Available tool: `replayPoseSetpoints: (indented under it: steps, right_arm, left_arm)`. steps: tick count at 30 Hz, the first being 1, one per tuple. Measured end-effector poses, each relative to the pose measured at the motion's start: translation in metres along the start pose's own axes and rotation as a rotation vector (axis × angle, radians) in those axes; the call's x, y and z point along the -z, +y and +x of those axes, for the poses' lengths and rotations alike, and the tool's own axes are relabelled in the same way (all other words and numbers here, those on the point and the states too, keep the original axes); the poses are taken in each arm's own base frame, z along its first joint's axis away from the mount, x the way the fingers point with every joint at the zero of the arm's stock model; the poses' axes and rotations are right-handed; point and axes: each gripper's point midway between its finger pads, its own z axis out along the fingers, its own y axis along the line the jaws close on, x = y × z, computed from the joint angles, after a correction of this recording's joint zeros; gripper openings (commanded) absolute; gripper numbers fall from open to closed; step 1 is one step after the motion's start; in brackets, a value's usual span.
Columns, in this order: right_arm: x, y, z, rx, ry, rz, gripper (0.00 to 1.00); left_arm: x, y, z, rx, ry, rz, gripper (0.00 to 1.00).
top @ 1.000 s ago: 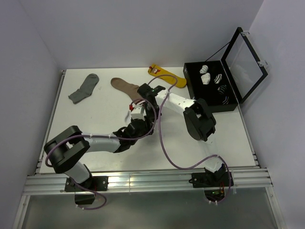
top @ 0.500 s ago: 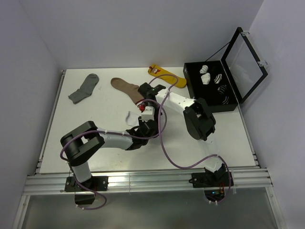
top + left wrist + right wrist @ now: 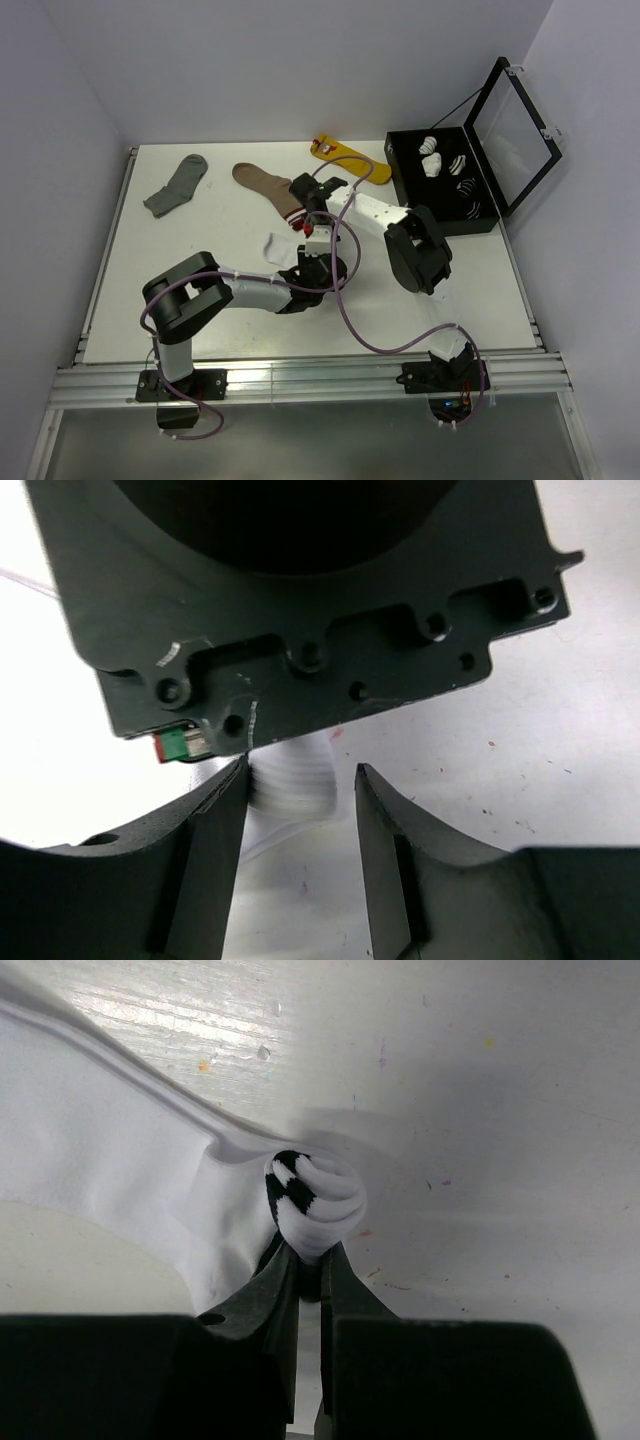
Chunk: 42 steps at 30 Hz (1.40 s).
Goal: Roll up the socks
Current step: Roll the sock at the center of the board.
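Observation:
The white socks (image 3: 279,246) lie flat mid-table, one end rolled up. In the right wrist view that rolled end (image 3: 312,1203) shows white layers with dark stripes, and my right gripper (image 3: 309,1260) is shut on it while the flat part (image 3: 110,1160) spreads to the left. My left gripper (image 3: 300,772) stands open right below the right gripper's dark housing (image 3: 300,590). A blurred white part of the roll (image 3: 296,780) sits at its fingertips, close to the left finger (image 3: 215,850), with a gap to the right one. From above, both grippers (image 3: 312,250) meet at the socks' right end.
A brown sock with a striped cuff (image 3: 265,184), a grey sock (image 3: 176,186) and a yellow sock (image 3: 350,158) lie at the back of the table. An open black box (image 3: 447,226) holding rolled socks (image 3: 432,146) stands at the back right. A purple cable (image 3: 345,300) loops across the table.
My left arm has swung its elbow right and brought its gripper under the right gripper. The right gripper has stayed in place, and more of the flat white sock shows.

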Motion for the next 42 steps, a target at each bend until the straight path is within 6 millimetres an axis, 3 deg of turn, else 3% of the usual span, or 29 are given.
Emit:
replayPoseSetpoints:
  steps: [2,5,6,8,9,10,12,14,15,24,34,37,42]
  right_arm:
    - [0.0,0.0,0.0,-0.002,0.001,-0.002,0.0]
    - [0.0,0.0,0.0,-0.003,0.001,-0.002,0.0]
    - [0.0,0.0,0.0,-0.003,0.001,-0.002,0.0]
    - [0.0,0.0,0.0,-0.003,0.0,-0.002,0.0]
    - [0.0,0.0,0.0,-0.003,0.0,-0.002,0.0]
    - [0.0,0.0,0.0,-0.002,0.0,-0.002,0.0]
    - [0.0,0.0,-0.001,-0.002,-0.002,-0.004,0.01]
    - [-0.001,0.002,-0.001,-0.001,-0.002,-0.013,0.09]
    - [-0.001,0.003,-0.001,-0.002,-0.003,-0.022,0.19]
    - [0.007,0.016,0.009,-0.073,-0.03,-0.201,0.52]
    - [0.061,0.01,-0.021,-0.213,-0.269,-0.474,0.56]
    - [0.059,0.011,-0.023,-0.229,-0.297,-0.528,0.56]
    - [0.037,0.018,-0.001,-0.261,-0.257,-0.607,0.55]
  left_arm:
    - [-0.001,0.0,0.002,-0.01,0.002,-0.012,0.49]
    - [-0.004,0.002,0.004,-0.02,0.0,-0.033,0.38]
    - [-0.004,0.002,0.004,-0.025,0.001,-0.04,0.27]
    - [-0.005,0.003,0.005,-0.03,0.005,-0.05,0.16]
    - [-0.005,0.002,0.005,-0.03,0.007,-0.052,0.04]
    - [-0.004,0.002,0.005,-0.025,0.008,-0.054,0.0]
    - [-0.004,0.002,0.006,-0.017,0.011,-0.056,0.0]
    - [-0.003,0.002,0.006,-0.002,0.013,-0.056,0.0]
    - [-0.002,0.002,0.006,0.006,0.015,-0.054,0.0]
    - [0.014,0.024,0.01,0.183,0.095,0.03,0.0]
    - [0.02,0.058,0.01,0.547,0.189,0.193,0.0]
    - [0.021,0.063,0.01,0.636,0.216,0.244,0.0]
    - [0.022,0.067,0.01,0.726,0.259,0.301,0.0]
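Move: The white sock's rolled end sits between the left hand's open fingertips, about 1 cm ahead and 1 cm below. The white sock's flat foot lies some 9 cm left and 3 cm ahead of that hand; the brown sock is about 16 cm ahead and 11 cm left, 3 cm lower. The right hand still pinches the roll, whose middle is about 1 cm ahead, level side to side. Left pinches the roll, drawing it about 7 cm left, while right lets go, rises, then sinks partway. ##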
